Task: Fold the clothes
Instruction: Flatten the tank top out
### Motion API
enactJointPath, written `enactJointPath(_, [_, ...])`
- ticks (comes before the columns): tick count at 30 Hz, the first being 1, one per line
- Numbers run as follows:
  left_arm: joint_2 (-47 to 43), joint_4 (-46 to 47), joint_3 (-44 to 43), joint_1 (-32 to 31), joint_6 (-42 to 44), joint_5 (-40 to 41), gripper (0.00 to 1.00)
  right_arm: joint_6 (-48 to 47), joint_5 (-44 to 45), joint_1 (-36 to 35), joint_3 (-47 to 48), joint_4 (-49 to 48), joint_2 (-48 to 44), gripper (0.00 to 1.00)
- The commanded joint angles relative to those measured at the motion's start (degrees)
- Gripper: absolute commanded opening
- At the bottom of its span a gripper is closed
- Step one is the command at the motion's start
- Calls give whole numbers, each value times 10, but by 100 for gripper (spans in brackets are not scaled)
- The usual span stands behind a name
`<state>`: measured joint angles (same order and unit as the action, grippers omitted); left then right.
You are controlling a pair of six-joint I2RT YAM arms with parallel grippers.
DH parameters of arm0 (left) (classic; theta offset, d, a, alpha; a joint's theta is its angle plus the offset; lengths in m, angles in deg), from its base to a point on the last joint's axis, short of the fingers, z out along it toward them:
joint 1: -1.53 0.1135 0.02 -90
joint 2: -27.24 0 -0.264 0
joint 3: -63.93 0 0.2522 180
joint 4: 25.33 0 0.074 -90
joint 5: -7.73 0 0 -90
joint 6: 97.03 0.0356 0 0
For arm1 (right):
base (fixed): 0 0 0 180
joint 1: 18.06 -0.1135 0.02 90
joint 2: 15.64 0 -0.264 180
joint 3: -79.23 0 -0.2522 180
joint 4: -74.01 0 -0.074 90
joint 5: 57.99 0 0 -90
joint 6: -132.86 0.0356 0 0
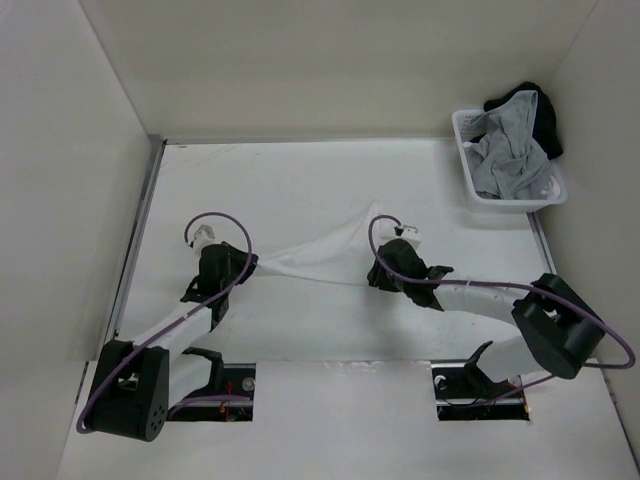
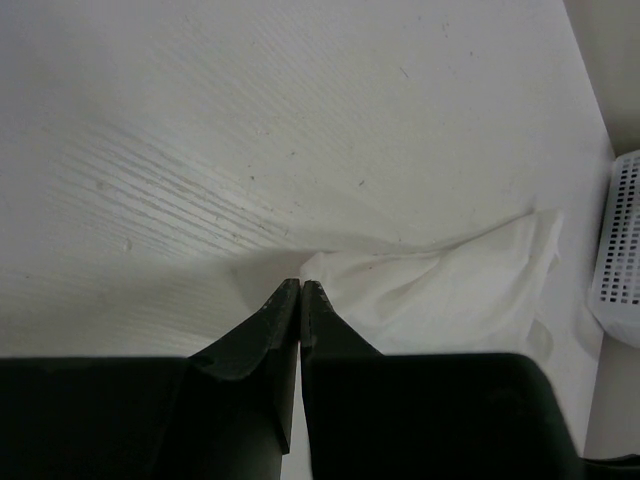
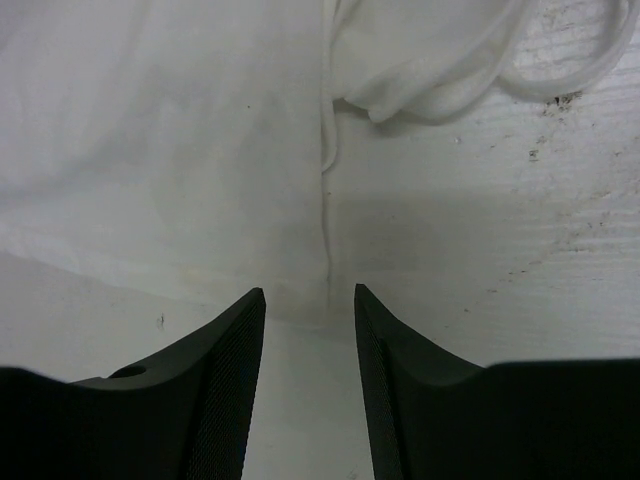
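Note:
The clothes (image 1: 320, 255), a thin white garment, lie spread on the table between the two arms. One end is drawn to a point at my left gripper (image 1: 248, 262). In the left wrist view that gripper (image 2: 301, 283) is shut, pinching the corner of the clothes (image 2: 450, 295), which trail off to the right. My right gripper (image 1: 378, 272) sits at the garment's right part. In its wrist view the right gripper (image 3: 310, 292) stands open with nothing between its fingers, and the clothes (image 3: 150, 150) lie just ahead of its tips. A thin strap loop (image 3: 548, 91) curls at the upper right.
A white plastic basket (image 1: 462, 145) stands at the back right, holding a grey garment (image 1: 510, 150) and a black garment (image 1: 540, 110). The basket's wall (image 2: 620, 250) shows at the right edge of the left wrist view. White walls enclose the table on three sides.

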<state>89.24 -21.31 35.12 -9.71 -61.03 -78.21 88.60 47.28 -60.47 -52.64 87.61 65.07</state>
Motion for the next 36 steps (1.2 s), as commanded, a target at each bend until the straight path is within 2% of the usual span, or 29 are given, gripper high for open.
enactJointPath(1, [-22, 15, 3, -4, 9, -8, 1, 36, 27, -14, 6, -25, 16, 43])
enactJointPath(5, [-31, 11, 5, -4, 9, -8, 1, 51, 31, -18, 9, -19, 28, 35])
enactJointPath(10, [-30, 11, 3, -5, 8, -8, 1, 69, 36, -18, -1, -6, 15, 35])
enactJointPath(13, [-27, 12, 0, -5, 8, -8, 1, 70, 33, -18, 0, -6, 21, 30])
enactJointPath(15, [-27, 12, -2, -6, 8, -8, 1, 68, 28, -18, 3, -6, 26, 23])
enactJointPath(19, [-32, 11, -6, -7, 7, -8, 1, 66, -2, -17, 7, -16, 32, 19])
enactJointPath(22, [-39, 3, -14, -7, 3, -8, 1, 67, -3, -15, 3, -22, 17, 6])
enactJointPath(27, [-107, -48, -68, -21, -10, -3, 0, 36, 36, -17, 10, 12, -130, 1])
enactJointPath(31, [-210, -159, -152, -43, -8, 21, 0, 5, 95, -43, 71, 140, -295, 1])
enactJointPath(36, [-301, -278, -273, -79, 39, 82, 0, -33, 183, -116, 178, 272, -410, 1])
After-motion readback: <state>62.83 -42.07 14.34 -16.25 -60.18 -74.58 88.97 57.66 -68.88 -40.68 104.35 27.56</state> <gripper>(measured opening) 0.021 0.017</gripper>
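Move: A near corner of the tank top's hem lies practically between the right hand's open fingers, about 1 cm ahead and 1 or 2 cm below; the top's bunched upper part is about 11 cm straight ahead, and the basket of clothes some 26 cm ahead and 28 cm to the right. The left hand already holds the opposite end of the hem; from it the free corner lies about 22 cm right, 4 cm back and 4 cm lower. The right fingers ease down about 1 cm over the hem corner and slowly shut, pinching it, while the left hand waits, still gripping its own end. Then both hands sweep up together, fast, by over 20 cm, drawing back slightly near the end, fingertips tilting up some 25 degrees; the right also rolls, its left side rising. ##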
